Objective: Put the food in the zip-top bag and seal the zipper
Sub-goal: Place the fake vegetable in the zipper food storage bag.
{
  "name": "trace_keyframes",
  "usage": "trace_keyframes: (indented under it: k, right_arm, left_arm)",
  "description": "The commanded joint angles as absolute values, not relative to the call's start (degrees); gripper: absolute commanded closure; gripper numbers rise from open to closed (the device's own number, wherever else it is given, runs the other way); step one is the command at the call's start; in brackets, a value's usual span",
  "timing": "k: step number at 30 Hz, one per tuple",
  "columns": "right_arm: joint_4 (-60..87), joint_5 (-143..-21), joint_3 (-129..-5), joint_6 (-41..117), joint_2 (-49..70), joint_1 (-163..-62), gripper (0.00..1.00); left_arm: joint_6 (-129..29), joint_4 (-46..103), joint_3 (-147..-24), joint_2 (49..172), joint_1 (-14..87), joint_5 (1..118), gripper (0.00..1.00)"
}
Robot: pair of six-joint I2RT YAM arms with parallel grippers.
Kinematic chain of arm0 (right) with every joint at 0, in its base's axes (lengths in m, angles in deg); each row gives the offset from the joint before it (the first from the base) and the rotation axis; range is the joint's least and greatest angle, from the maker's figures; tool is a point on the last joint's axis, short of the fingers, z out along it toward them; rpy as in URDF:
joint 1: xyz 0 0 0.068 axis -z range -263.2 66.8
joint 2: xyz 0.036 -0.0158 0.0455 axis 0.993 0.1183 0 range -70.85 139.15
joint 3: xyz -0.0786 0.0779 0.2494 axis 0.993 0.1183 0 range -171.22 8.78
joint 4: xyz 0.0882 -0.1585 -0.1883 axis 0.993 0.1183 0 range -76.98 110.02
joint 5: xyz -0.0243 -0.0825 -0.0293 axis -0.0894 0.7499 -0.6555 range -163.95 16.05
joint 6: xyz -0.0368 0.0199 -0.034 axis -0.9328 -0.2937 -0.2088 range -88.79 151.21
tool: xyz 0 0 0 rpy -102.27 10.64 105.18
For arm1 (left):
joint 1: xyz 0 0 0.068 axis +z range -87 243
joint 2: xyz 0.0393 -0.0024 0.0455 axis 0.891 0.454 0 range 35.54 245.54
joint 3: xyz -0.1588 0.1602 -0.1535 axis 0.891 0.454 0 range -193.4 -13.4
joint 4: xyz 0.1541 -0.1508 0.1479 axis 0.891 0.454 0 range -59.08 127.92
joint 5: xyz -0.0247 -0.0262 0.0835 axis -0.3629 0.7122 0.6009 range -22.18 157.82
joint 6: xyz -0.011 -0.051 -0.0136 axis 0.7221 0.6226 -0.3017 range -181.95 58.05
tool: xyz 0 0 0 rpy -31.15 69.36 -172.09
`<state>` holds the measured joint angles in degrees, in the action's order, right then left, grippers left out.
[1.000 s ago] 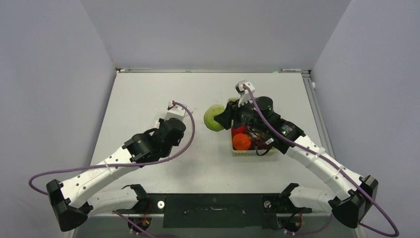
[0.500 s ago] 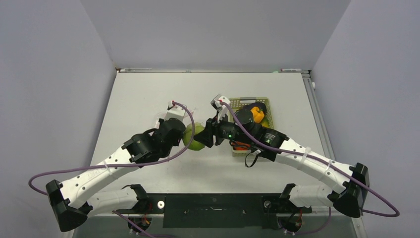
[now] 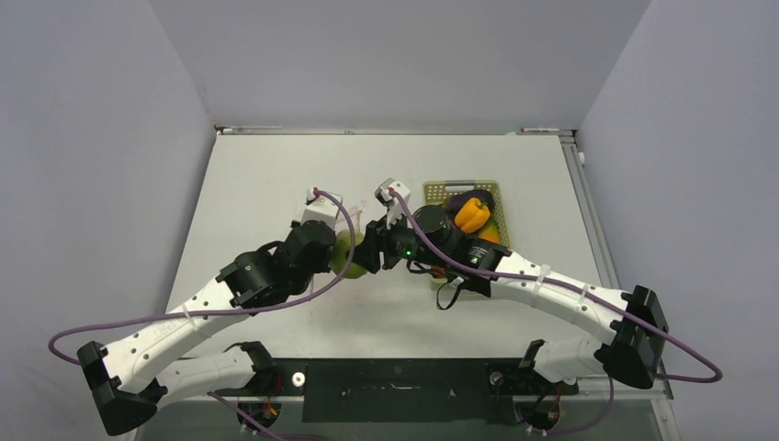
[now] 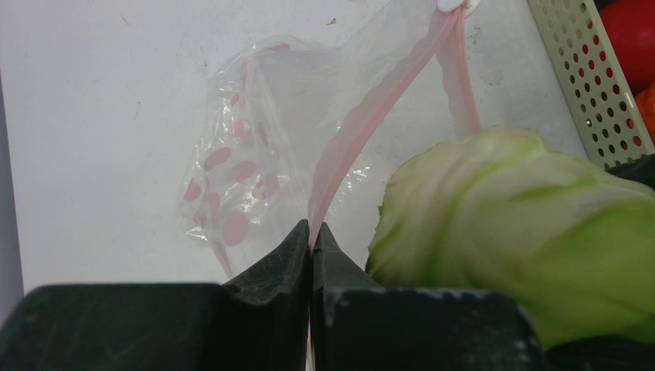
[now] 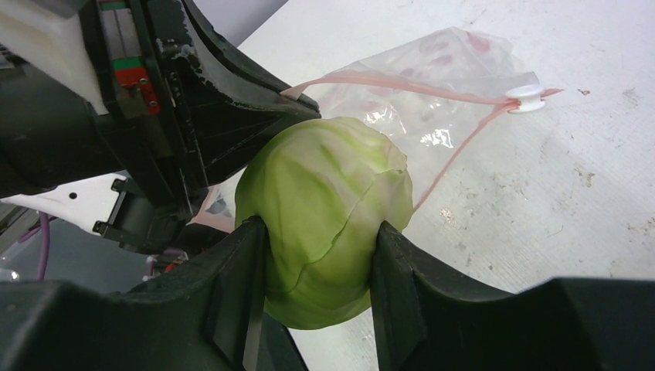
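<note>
My left gripper (image 4: 313, 228) is shut on the pink zipper (image 4: 363, 124) of the clear zip-top bag (image 4: 255, 131), which lies crinkled on the white table with its mouth held up. The zipper's white slider (image 5: 527, 98) sits at the far end of the strip. My right gripper (image 5: 320, 247) is shut on a round, pale green leafy toy vegetable (image 5: 324, 209), held just beside the left fingers at the bag's mouth. From above, this green food (image 3: 347, 254) shows between the two wrists, and the bag is mostly hidden under them.
A pale yellow-green mesh basket (image 3: 462, 186) stands to the right of the grippers, holding a yellow pepper (image 3: 473, 214), a dark eggplant (image 3: 457, 197) and a red tomato (image 4: 637, 39). Its perforated wall (image 4: 571, 77) is close to the bag's slider end.
My right arm has swung left from the basket, carrying the green vegetable up to the bag's mouth. The left arm shifted slightly and kept its grip.
</note>
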<state>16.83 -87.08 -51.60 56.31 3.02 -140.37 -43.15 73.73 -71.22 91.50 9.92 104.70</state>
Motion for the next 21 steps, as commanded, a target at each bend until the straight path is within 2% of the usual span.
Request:
trace_keyframes:
  k: [1,9,21]
  right_arm:
    - [12.1,-83.3,-54.9,57.0,5.0,-142.1,0.69]
    - [17.6,-72.9,-56.9,55.5,8.9,-145.8,0.69]
    - [9.6,-68.4,-55.6,60.4,13.1,-147.2,0.59]
  left_arm:
    - [-43.7,70.3,-71.3,90.1,10.3,103.3,1.00]
    - [-43.9,69.4,-71.0,88.9,10.3,102.2,1.00]
    - [-44.3,68.0,-70.4,87.1,10.3,100.5,1.00]
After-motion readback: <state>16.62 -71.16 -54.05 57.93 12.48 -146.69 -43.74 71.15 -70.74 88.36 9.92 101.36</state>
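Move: Hanging open in front of the right hand, which already holds the cabbage, the bag's mouth has its middle about 4 cm ahead, 5 cm left and 6 cm below. The slider end of its zipper lies roughly 9 cm ahead, 2 cm left and 6 cm down; the basket is some 7 cm ahead, 23 cm right and 16 cm down. From the left hand, pinching the rim, the mouth's middle is about 4 cm ahead, 3 cm right and 6 cm below. Lowering the cabbage into the bag's mouth, the right hand sinks about 5 cm while going some 3 cm left and slightly forward, fingertips tipping down and the hand turning a little clockwise, grip unchanged. The left hand keeps its pinch on the rim and eases it up a good 1 cm. ##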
